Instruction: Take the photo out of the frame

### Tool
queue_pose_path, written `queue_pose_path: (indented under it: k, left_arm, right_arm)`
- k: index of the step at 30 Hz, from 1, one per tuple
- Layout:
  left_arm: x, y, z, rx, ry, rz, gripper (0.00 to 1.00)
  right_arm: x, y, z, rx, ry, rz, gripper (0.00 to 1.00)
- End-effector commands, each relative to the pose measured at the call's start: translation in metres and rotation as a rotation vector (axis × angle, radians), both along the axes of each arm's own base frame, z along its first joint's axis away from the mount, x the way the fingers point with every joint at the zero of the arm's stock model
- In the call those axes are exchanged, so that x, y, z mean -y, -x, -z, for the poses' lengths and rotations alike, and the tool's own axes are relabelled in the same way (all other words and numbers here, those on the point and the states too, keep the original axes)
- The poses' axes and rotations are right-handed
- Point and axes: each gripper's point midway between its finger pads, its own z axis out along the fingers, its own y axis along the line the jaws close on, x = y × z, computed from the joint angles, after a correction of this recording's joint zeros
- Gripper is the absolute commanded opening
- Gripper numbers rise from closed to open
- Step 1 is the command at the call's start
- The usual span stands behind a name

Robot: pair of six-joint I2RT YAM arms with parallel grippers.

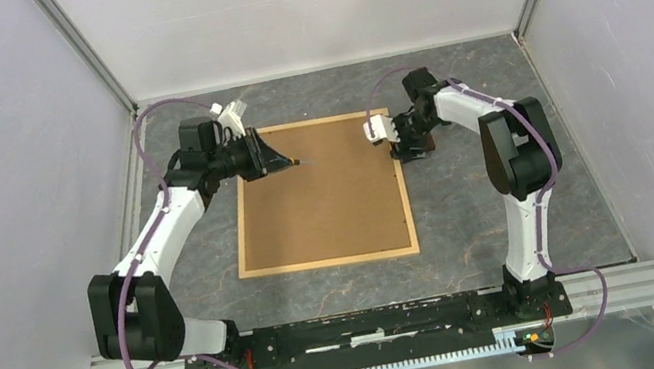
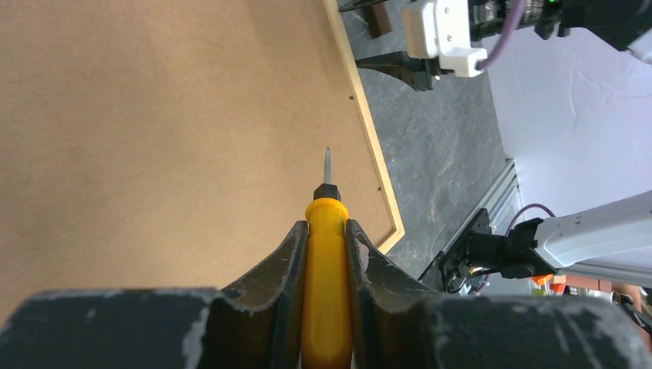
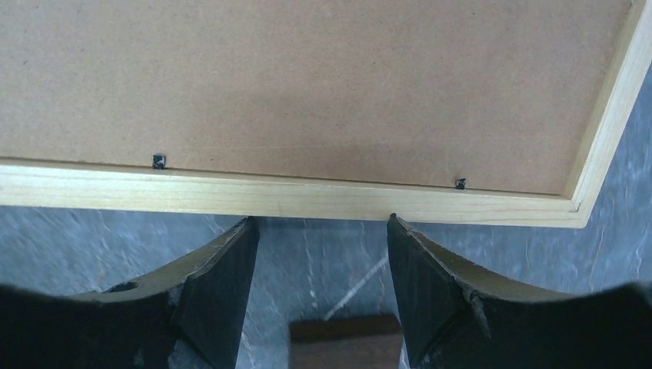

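Note:
The frame (image 1: 329, 262) lies face down on the table, its brown fibreboard back (image 1: 320, 196) facing up inside a light-wood rim (image 3: 307, 196). The photo is hidden beneath that board. My left gripper (image 2: 326, 227) is shut on a yellow-handled screwdriver (image 2: 326, 261). The screwdriver's metal tip hovers over the board at the middle of the frame's far part. My right gripper (image 3: 321, 223) stands open, fingertips right at the outer side of the frame's right rim near its far corner (image 1: 401, 149). Nothing is between its fingers.
Two small black tabs (image 3: 159, 161) (image 3: 460, 183) sit along the board's edge by the right rim. A small brown block (image 3: 346, 342) rests on the grey table just under my right gripper. White enclosure walls surround the table.

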Motion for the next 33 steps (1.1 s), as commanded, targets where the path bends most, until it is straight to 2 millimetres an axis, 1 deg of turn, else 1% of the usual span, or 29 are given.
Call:
queue_pose_path:
  k: [1,5,8,10,11,14,15,18,19,22,24,27,28,29,32,33]
  left_arm:
    - [-0.002,-0.003,0.000,0.020,0.019,-0.050,0.02]
    - [-0.004,-0.010,0.011,0.001,0.022,-0.098,0.02]
    - [-0.001,-0.016,0.022,-0.025,0.034,-0.125,0.02]
    - [0.004,-0.021,0.029,-0.047,0.048,-0.132,0.02]
    - [0.006,-0.023,0.033,-0.058,0.053,-0.140,0.02]
    - [0.012,-0.032,0.038,-0.072,0.077,-0.153,0.02]
    - [0.016,-0.036,0.038,-0.062,0.085,-0.145,0.02]
    - [0.026,-0.049,0.044,-0.094,0.104,-0.135,0.02]
    - [0.030,-0.052,0.048,-0.112,0.107,-0.129,0.02]
    - [0.044,-0.062,0.055,-0.130,0.123,-0.119,0.02]
    - [0.052,-0.069,0.060,-0.137,0.148,-0.120,0.02]
    - [0.067,-0.080,0.066,-0.149,0.171,-0.111,0.02]
    - [0.070,-0.086,0.066,-0.141,0.172,-0.110,0.02]
    - [0.073,-0.092,0.071,-0.149,0.169,-0.121,0.02]
    - [0.087,-0.108,0.070,-0.150,0.196,-0.113,0.02]
    - [0.091,-0.113,0.067,-0.133,0.196,-0.107,0.02]
  right_arm:
    - [-0.043,0.041,0.008,-0.072,-0.044,-0.117,0.68]
    - [-0.061,0.044,0.001,-0.088,-0.090,-0.101,0.68]
    - [-0.074,0.047,-0.004,-0.094,-0.120,-0.079,0.68]
    - [-0.080,0.042,-0.010,-0.086,-0.128,-0.039,0.68]
    - [-0.081,0.036,-0.017,-0.092,-0.141,0.003,0.68]
    - [-0.077,0.024,-0.044,-0.118,-0.207,0.121,0.68]
    - [-0.071,0.020,-0.052,-0.119,-0.223,0.158,0.68]
    - [-0.058,0.016,-0.078,-0.114,-0.259,0.274,0.67]
    - [-0.055,0.015,-0.090,-0.107,-0.285,0.314,0.67]
    - [-0.041,0.016,-0.112,-0.085,-0.343,0.414,0.67]
    - [-0.033,0.020,-0.117,-0.087,-0.353,0.453,0.68]
    - [-0.027,0.026,-0.116,-0.089,-0.367,0.455,0.68]
    - [-0.025,0.028,-0.109,-0.085,-0.360,0.447,0.68]
    - [-0.024,0.029,-0.104,-0.077,-0.349,0.437,0.68]
    - [-0.025,0.034,-0.085,-0.109,-0.326,0.376,0.67]
    - [-0.026,0.034,-0.079,-0.117,-0.325,0.366,0.66]
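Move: Right at the right hand's fingertips, about 1 cm to their left, lies the frame's right rail. The far right tab is some 6 cm ahead and 2 cm left, the brown block roughly 6 cm right and 1 cm ahead, all about 1 cm lower. For the left hand, gripping the screwdriver, that tab lies about 16 cm ahead, 24 cm right and 19 cm below; the frame's middle is 6 cm right, 2 cm ahead, equally low. Pushing on against the outside of the right rail, the right fingertips go about 6.5 cm left and 3 cm back, then leave it, rising roughly 12 cm while drawing back right and turning clockwise, fingers still open. Meanwhile the left hand, keeping its screwdriver grip, sinks about 10 cm, then also swings forward and right towards the far right tab, tipping down. ##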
